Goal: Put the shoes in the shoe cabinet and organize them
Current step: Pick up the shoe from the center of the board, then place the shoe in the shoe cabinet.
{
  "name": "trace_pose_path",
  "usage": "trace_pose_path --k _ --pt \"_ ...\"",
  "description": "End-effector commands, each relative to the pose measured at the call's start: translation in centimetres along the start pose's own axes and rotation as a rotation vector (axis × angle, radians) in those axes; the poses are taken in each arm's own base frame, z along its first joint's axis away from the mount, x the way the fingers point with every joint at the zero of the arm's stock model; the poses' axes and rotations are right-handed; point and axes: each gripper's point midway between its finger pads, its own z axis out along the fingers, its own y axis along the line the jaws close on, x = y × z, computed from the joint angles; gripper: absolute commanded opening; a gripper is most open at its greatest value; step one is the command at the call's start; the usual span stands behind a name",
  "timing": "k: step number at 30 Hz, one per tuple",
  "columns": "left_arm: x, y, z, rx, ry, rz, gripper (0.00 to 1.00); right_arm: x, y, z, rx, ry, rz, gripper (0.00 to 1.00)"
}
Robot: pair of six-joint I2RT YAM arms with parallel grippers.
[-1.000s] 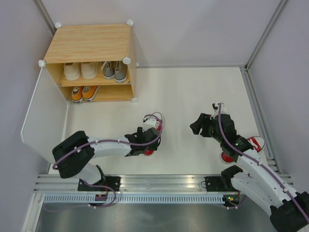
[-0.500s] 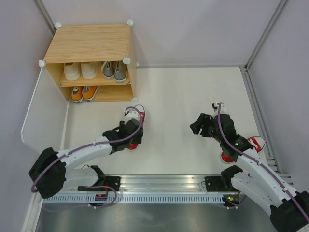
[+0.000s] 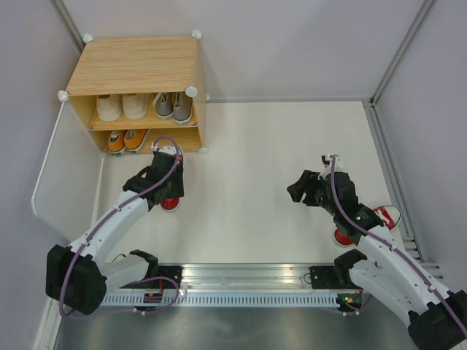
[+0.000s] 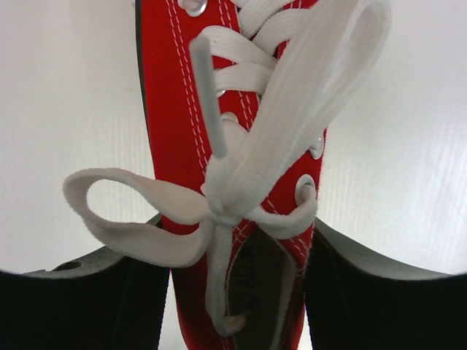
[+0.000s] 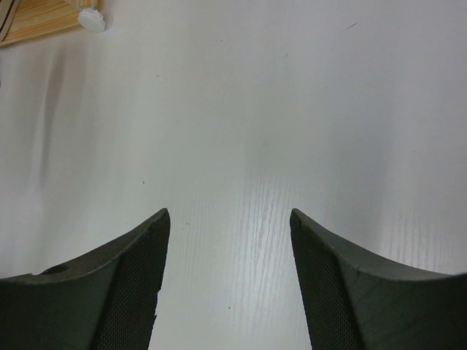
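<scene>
The shoe cabinet [image 3: 135,65] stands at the back left. Its upper shelf holds a cream pair [image 3: 121,106] and a grey pair [image 3: 173,106]. An orange pair [image 3: 125,140] fills the left of the lower shelf. My left gripper [image 3: 168,195] is shut on a red shoe [image 3: 170,205] just in front of the cabinet's lower right opening. In the left wrist view the red shoe [image 4: 171,109] with its white laces sits between both fingers [image 4: 365,299]. A second red shoe [image 3: 382,216] lies at the right, partly under my right arm. My right gripper [image 3: 298,191] is open and empty [image 5: 230,226].
The white cabinet door [image 3: 64,182] hangs open along the left side, close to my left arm. A wooden cabinet corner with a white connector [image 5: 92,20] shows far off in the right wrist view. Frame posts and walls bound the white table [image 3: 284,138].
My left arm has swung left and back, carrying the red shoe from the table's middle to the front of the cabinet. The right arm has not moved.
</scene>
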Motion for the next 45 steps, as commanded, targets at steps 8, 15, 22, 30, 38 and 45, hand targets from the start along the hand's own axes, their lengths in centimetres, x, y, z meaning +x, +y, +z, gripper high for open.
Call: trace_pose_path --k 8,15,22,30,38,45 --pt "-7.6 2.2 3.7 0.072 -0.084 -0.016 0.04 -1.0 0.8 -0.3 -0.038 -0.046 -0.005 0.71" --pt "-13.9 4.7 6.6 0.044 -0.180 -0.041 0.04 -1.1 0.5 -0.2 -0.021 -0.047 -0.006 0.71" --pt "-17.0 6.5 10.7 0.006 -0.224 0.004 0.04 -0.9 -0.1 0.1 0.006 -0.044 -0.009 0.71" --pt "-18.9 7.1 14.0 -0.019 -0.298 -0.005 0.04 -1.4 -1.0 0.3 0.049 -0.055 -0.012 0.70" --pt "-21.1 7.0 15.6 -0.016 -0.380 0.019 0.06 -1.7 -1.7 0.5 0.084 -0.062 -0.015 0.69" --pt "-23.7 6.6 16.8 -0.001 -0.425 0.017 0.07 -2.1 -1.9 0.4 0.092 -0.081 -0.024 0.69"
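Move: Lower compartment space just right of the orange shoes, where the red shoe held in the left gripper is to go: about 27 cm ahead of the left hand, 8 cm to its left and 7 cm lower. The nearer orange shoe stands some 7 cm left of that space, level with it; the left grey shoe is on the shelf above, about 28 cm ahead of the hand, 5 cm left and 4 cm up. From the right hand the space lies roughly 28 cm ahead, 46 cm left and 10 cm below. Bring the left gripper, still pinching the red shoe by its sides, first left with a slight dip, then mostly forward towards the cabinet, some 23 cm in all and about 8 cm left. Sink about 3 cm on the approach so the shoe slips in below the middle shelf, right of the orange shoes, and tilt the fingers up about 10 degrees; keep the grip. ##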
